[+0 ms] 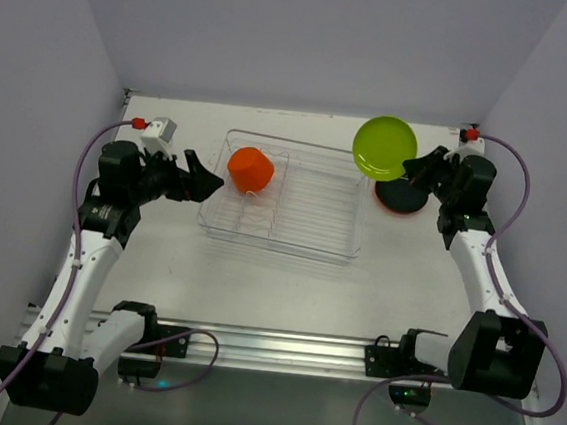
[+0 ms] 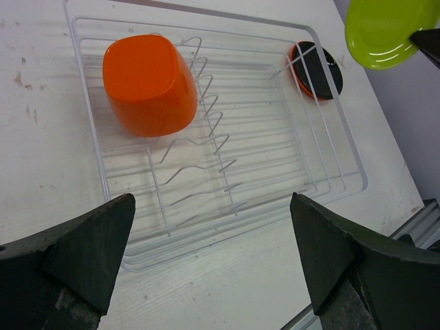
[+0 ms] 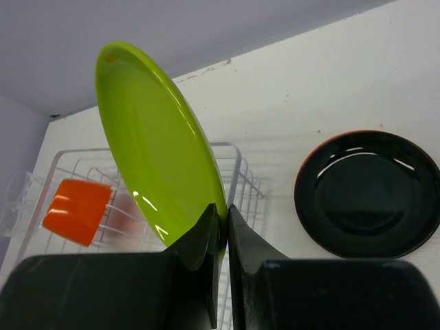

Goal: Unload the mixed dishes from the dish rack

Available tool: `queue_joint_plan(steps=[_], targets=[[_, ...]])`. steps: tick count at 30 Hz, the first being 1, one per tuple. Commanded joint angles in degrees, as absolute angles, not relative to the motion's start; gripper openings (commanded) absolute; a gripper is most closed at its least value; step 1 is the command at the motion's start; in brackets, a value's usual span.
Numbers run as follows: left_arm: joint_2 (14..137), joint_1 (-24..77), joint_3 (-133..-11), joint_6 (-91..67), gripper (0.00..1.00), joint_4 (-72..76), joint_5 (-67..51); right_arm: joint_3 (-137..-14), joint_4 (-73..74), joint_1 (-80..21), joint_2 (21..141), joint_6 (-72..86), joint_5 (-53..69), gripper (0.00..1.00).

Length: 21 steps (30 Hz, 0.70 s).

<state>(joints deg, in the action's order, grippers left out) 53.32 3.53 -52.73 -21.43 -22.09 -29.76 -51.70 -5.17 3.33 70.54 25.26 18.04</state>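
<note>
The clear dish rack (image 1: 311,237) with wire dividers sits mid-table. An orange faceted cup (image 1: 250,169) lies upturned in its left end; it also shows in the left wrist view (image 2: 148,84). My right gripper (image 1: 412,168) is shut on the rim of the lime-green plate (image 1: 384,147), holding it in the air near the rack's far right corner; the right wrist view shows the plate (image 3: 159,144) on edge between my fingers. A black plate stacked on an orange plate (image 1: 399,197) lies on the table right of the rack. My left gripper (image 1: 202,178) is open and empty at the rack's left side.
Clear shapes show faintly at the rack's far left end in the right wrist view. Grey walls close in the table on three sides. A metal rail (image 1: 271,347) runs along the near edge.
</note>
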Motion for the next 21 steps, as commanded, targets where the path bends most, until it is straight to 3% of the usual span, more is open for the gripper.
queue_joint_plan(steps=[1,8,21], targets=[[52.6,4.0,-53.5,-20.2,1.00,-22.2,-29.5,-51.3,-7.8,6.6,71.9,31.8,22.3,0.00],[52.6,4.0,-53.5,-20.2,1.00,-22.2,-29.6,-50.4,-8.8,12.7,78.2,37.6,27.1,0.00],[52.5,4.0,-52.2,-20.5,1.00,-20.6,-30.4,-48.3,-9.3,16.2,85.4,39.5,23.0,0.00]])
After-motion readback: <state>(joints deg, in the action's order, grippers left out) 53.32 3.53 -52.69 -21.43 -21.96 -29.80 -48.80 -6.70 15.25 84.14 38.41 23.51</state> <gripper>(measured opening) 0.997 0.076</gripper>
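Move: I hold the green plate by its rim in my right hand. The black plate it is going to lies some 6 cm ahead of that hand, 4 cm to its right and 22 cm below, stacked on the orange plate in the same spot. The rack's middle is about 31 cm left and 2 cm ahead. From my left hand, the black plate is roughly 14 cm ahead, 51 cm right and 24 cm below. I lower the green plate towards the black one, bringing my right hand down about 10 cm while carrying it some 6 cm to the right, the drop slowing near the end. My wrist tips the fingers down and rolls its left side up, each by 15 degrees or so, with a slight clockwise turn. My fingers stay closed on the rim. ##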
